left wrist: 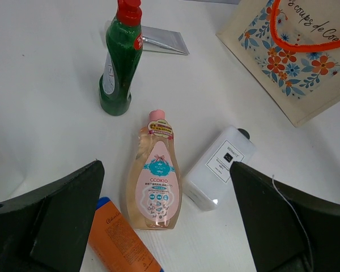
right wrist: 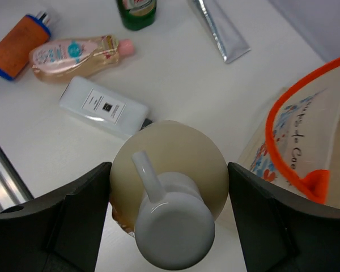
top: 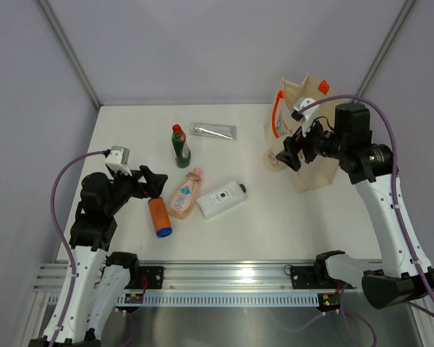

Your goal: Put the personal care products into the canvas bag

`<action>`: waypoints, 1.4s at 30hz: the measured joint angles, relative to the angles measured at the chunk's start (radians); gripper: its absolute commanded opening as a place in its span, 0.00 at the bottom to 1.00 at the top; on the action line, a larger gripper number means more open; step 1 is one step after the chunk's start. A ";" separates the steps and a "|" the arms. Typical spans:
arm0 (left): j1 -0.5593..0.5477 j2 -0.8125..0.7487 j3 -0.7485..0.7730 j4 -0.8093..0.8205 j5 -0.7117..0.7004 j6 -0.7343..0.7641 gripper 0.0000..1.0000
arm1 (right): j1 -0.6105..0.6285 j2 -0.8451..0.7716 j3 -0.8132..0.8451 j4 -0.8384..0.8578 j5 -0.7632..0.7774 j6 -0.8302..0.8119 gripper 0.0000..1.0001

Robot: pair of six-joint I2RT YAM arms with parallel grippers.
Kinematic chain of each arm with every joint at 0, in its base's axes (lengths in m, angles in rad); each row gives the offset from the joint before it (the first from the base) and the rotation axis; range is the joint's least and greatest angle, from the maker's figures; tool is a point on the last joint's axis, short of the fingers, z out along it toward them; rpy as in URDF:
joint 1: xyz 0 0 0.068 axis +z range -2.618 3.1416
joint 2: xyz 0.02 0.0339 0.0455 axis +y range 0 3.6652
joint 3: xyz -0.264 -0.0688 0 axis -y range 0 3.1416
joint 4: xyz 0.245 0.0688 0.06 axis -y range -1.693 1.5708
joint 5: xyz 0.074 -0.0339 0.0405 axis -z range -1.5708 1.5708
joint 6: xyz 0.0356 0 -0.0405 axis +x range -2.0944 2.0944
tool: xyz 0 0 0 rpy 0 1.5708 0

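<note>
My right gripper point(right wrist: 169, 170) is shut on the cream-yellow pump bottle point(right wrist: 178, 153), holding it by its body just left of the canvas bag point(right wrist: 306, 141). The bag point(top: 312, 172) stands upright at the back right, with orange handles and a floral print. Still on the table are the green bottle with a red cap point(top: 179, 147), the silver tube point(top: 213, 131), the peach-pink bottle point(top: 186, 194), the white flat bottle point(top: 221, 199) and the orange cylinder point(top: 159, 216). My left gripper point(top: 158, 183) hangs open above the orange cylinder point(left wrist: 122, 238) and the pink bottle point(left wrist: 157, 181), touching neither.
Grey walls close in the white table at the back and on both sides. An aluminium rail point(top: 231, 278) runs along the near edge, by the arm bases. The green bottle point(left wrist: 120, 62) stands upright; the other loose products lie flat.
</note>
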 measured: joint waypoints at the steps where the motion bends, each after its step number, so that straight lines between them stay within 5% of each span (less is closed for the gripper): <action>1: 0.000 0.000 0.000 0.000 0.001 0.000 0.99 | -0.022 0.014 0.034 0.011 0.001 0.018 0.00; 17: 0.000 0.001 0.000 0.000 0.003 0.000 0.99 | -0.374 0.453 0.603 0.124 0.034 0.135 0.00; 31: -0.003 0.028 -0.010 0.084 0.051 -0.055 0.99 | -0.399 0.618 0.247 0.174 0.170 0.058 0.01; 34: -0.051 0.082 -0.006 0.103 0.016 -0.087 0.99 | -0.394 0.630 0.226 0.191 0.192 0.058 0.21; 40: -0.340 0.264 0.076 0.085 -0.242 -0.130 0.99 | -0.383 0.650 0.227 0.220 0.192 0.071 0.71; 42: -0.391 0.314 0.088 0.089 -0.338 -0.151 0.99 | -0.383 0.651 0.227 0.220 0.190 0.074 0.80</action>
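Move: The right hand holds the pump bottle; the canvas bag lies about 19 cm ahead, 13 cm right and 17 cm below. From it, the white bottle is some 2 cm back, 16 cm left, and 29 cm down. From the left hand, that white bottle is roughly 1 cm ahead, 19 cm right and 21 cm down; the peach bottle, 3 cm ahead and 9 cm right, lies between. Right hand arcs up, forward-right about 26 cm, then down into the bag; left later shifts right towards white bottle. ##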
